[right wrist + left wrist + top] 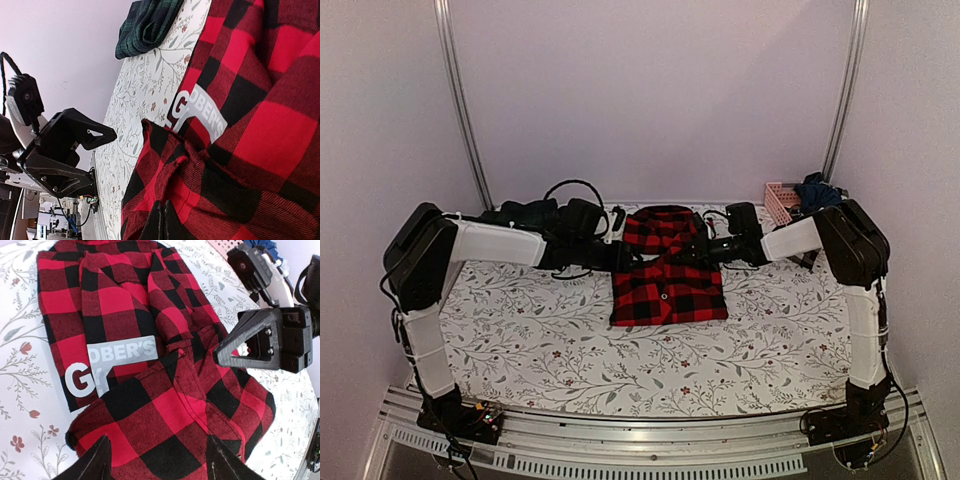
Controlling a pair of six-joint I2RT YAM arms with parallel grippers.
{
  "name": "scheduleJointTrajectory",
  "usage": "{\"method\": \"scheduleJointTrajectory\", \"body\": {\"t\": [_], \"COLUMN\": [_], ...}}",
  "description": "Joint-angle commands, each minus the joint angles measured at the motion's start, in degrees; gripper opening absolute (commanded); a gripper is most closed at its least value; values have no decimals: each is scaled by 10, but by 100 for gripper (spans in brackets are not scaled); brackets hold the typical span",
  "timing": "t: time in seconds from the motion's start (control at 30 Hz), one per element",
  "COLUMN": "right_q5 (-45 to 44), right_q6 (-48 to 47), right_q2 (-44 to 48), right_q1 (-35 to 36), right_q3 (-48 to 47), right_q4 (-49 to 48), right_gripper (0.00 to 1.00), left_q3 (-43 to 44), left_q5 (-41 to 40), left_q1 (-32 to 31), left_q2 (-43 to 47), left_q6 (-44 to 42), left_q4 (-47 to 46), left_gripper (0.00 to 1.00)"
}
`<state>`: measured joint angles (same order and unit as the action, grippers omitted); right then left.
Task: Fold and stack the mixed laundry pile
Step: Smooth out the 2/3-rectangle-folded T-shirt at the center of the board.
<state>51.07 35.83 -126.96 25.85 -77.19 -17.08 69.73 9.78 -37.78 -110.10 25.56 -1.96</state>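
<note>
The red-and-black checked flannel shirt [668, 275] lies folded at the middle of the table, with a grey printed label [122, 352] showing on it. My left gripper [160, 460] is open, its two fingers spread over the shirt's near fold, and it shows at the shirt's left edge [618, 255]. My right gripper [163, 210] is shut just above the flannel at the shirt's right side [692, 252]. A dark green tartan piece [145, 25] lies folded farther off on the cloth. Dark clothes [817, 190] sit in the pink basket.
A pink slatted basket [778, 203] stands at the back right corner. The white leaf-patterned table cloth [570, 350] covers the table. Black cables [570, 190] loop above the left arm near the back wall. Both wrists crowd the shirt from either side.
</note>
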Motion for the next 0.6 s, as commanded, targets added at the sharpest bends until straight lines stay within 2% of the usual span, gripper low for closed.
{"method": "scheduleJointTrajectory", "body": {"t": [0.0, 0.13, 0.17, 0.23, 0.33, 0.57], "right_q5": [-28, -17, -6, 4, 13, -5], "right_q6": [-11, -9, -2, 6, 7, -11], "right_q2": [12, -1, -2, -1, 2, -33], "right_q1": [-16, -20, -19, -14, -1, 18], "right_q3": [7, 9, 7, 6, -7, -57], "right_q4": [-28, -34, -37, -41, -34, 31], "right_gripper": [0, 0, 4, 19, 31, 33], "left_q3": [5, 8, 7, 7, 7, 11], "left_q5": [-4, -7, -6, -6, -6, 0], "left_q1": [4, 8, 9, 10, 10, 10], "left_q2": [-24, -32, -32, -32, -32, -37], "left_q6": [2, 9, 10, 9, 8, 13], "left_q4": [-18, -17, -19, -19, -18, -19], "left_gripper": [64, 64, 64, 64, 64, 64]}}
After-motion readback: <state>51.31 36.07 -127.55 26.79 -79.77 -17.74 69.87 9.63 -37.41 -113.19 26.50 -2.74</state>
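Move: Below the left hand lies the red-checked T-shirt, its middle roughly 3 cm ahead, 6 cm to the right and 5 cm lower. The pale print is about 7 cm ahead of that hand and 1 cm right. From the shut right hand, the raised fold in the shirt is about 1 cm ahead, 3 cm left and 2 cm down; the print is some 4 cm ahead and 9 cm left, 4 cm below. Sinking about 2.5 cm towards the T-shirt, the left hand keeps its fingers spread and then stays there. The right hand, still shut, slides forward and to its right about 2 cm, then swings some 3 cm back to the left, drawing back and rising slightly while its fingers open to a third, ending astride the raised fold. ##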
